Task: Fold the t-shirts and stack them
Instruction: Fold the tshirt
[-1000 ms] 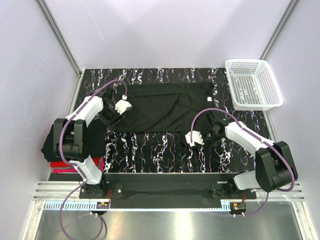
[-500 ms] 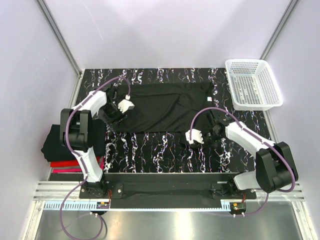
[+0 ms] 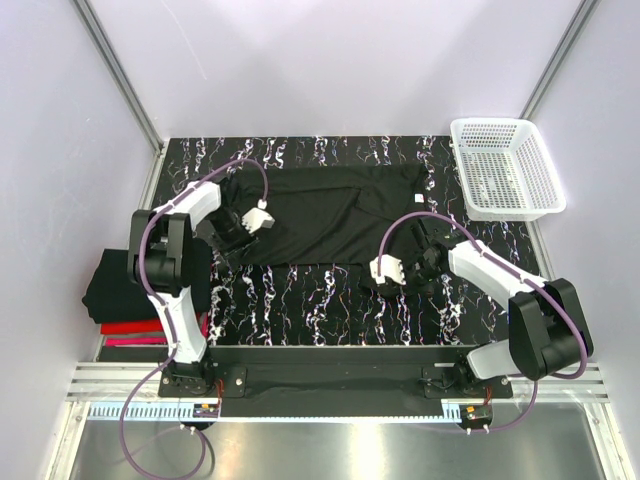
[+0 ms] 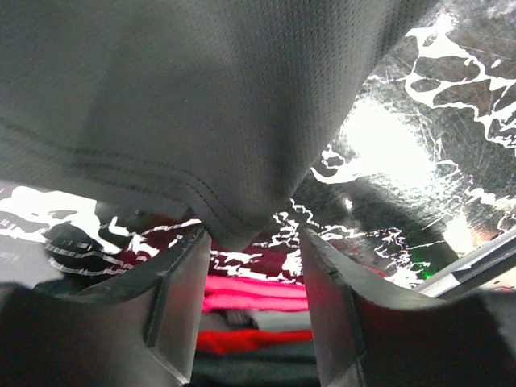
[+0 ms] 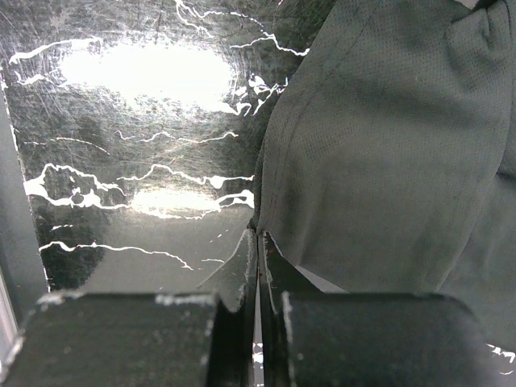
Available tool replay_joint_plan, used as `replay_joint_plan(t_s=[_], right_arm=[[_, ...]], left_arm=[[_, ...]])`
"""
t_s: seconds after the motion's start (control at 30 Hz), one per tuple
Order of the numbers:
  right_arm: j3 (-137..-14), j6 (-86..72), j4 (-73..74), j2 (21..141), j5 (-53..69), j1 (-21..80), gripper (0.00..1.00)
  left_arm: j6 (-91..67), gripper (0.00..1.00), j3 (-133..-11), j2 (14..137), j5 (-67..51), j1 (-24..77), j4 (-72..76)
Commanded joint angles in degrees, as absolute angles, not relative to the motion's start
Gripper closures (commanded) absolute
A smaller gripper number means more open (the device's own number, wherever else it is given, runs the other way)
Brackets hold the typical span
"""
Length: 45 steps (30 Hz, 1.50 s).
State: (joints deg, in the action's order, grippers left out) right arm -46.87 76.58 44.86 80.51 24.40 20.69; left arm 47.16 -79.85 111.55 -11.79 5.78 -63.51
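A black t-shirt (image 3: 320,212) lies spread flat on the marbled table, its small white neck label (image 3: 418,197) to the right. My left gripper (image 3: 236,234) is at the shirt's left near corner. In the left wrist view it (image 4: 254,242) is open, and the shirt's corner (image 4: 242,230) points down between the fingertips without being pinched. My right gripper (image 3: 415,270) is at the shirt's right near edge. In the right wrist view it (image 5: 260,238) is shut, the tips meeting on the shirt's hem (image 5: 266,210).
A stack of folded shirts (image 3: 120,300), black on top with red and pink under it, sits on the table's near left corner and also shows between my left fingers (image 4: 250,294). A white mesh basket (image 3: 505,165) stands at the back right.
My left arm has swung in, carrying its gripper a little to the right over the shirt's left corner. My right gripper has shifted slightly left. The shirt lies much as before.
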Motion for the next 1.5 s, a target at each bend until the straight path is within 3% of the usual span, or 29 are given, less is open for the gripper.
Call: replay_joint_plan(t_s=[0.0, 0.07, 0.1, 0.2, 0.23, 0.33, 0.8, 1.47], right_arm=[[-48.43, 75.59, 45.26, 80.07, 23.55, 21.36, 1.00], [-48.25, 75.24, 45.35, 79.72, 23.21, 21.36, 1.00], [-48.16, 75.15, 45.35, 79.72, 23.20, 21.44, 1.00], [-48.08, 74.53, 45.18, 79.37, 22.85, 21.44, 1.00], [-47.90, 74.18, 45.09, 79.19, 22.50, 21.45, 1.00], [-47.99, 71.99, 44.91, 78.05, 20.40, 21.27, 1.00], [-56.58, 57.22, 44.91, 65.39, 18.28, 13.10, 1.00], [-72.06, 53.35, 37.27, 75.05, 18.90, 7.12, 1.00]], left_arm=[[48.17, 0.51, -81.65, 112.67, -14.06, 6.33, -64.69], [47.99, 0.55, -82.09, 112.94, -14.15, 6.42, -64.86], [47.90, 0.65, -82.09, 113.20, -13.98, 6.42, -64.95], [47.81, 0.78, -82.09, 113.64, -13.27, 6.33, -65.04], [47.81, 0.88, -82.09, 113.64, -13.18, 6.33, -65.13], [47.72, 1.00, -82.00, 113.29, -12.57, 6.15, -65.04], [47.90, 1.00, -84.11, 111.27, -10.63, 5.36, -65.92], [42.28, 1.00, -96.76, 109.86, -12.04, 2.99, -66.97]])
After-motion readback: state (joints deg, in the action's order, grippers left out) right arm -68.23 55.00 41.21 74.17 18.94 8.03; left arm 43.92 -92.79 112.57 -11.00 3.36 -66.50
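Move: The shirt's near left corner lies right between the left gripper's open fingers, about 1 cm below its hand point; the folded stack is some 19 cm to that gripper's left and 7 cm nearer the base. The right gripper already holds the near edge at its right end. From this gripper, the white tag on the shirt's right side lies about 21 cm ahead and 2 cm right, the white basket roughly 26 cm ahead and 21 cm right. Sink the left gripper a final 1 cm, shut it on the shirt's near left corner, then lift that corner about 5 cm up while carrying it as far forward. Keep the right gripper shut on its end of the edge and raise it some 16 cm, swinging it 12 cm forward and a little right over the shirt's right side, wrist turning clockwise and fingertips tipping outward. ##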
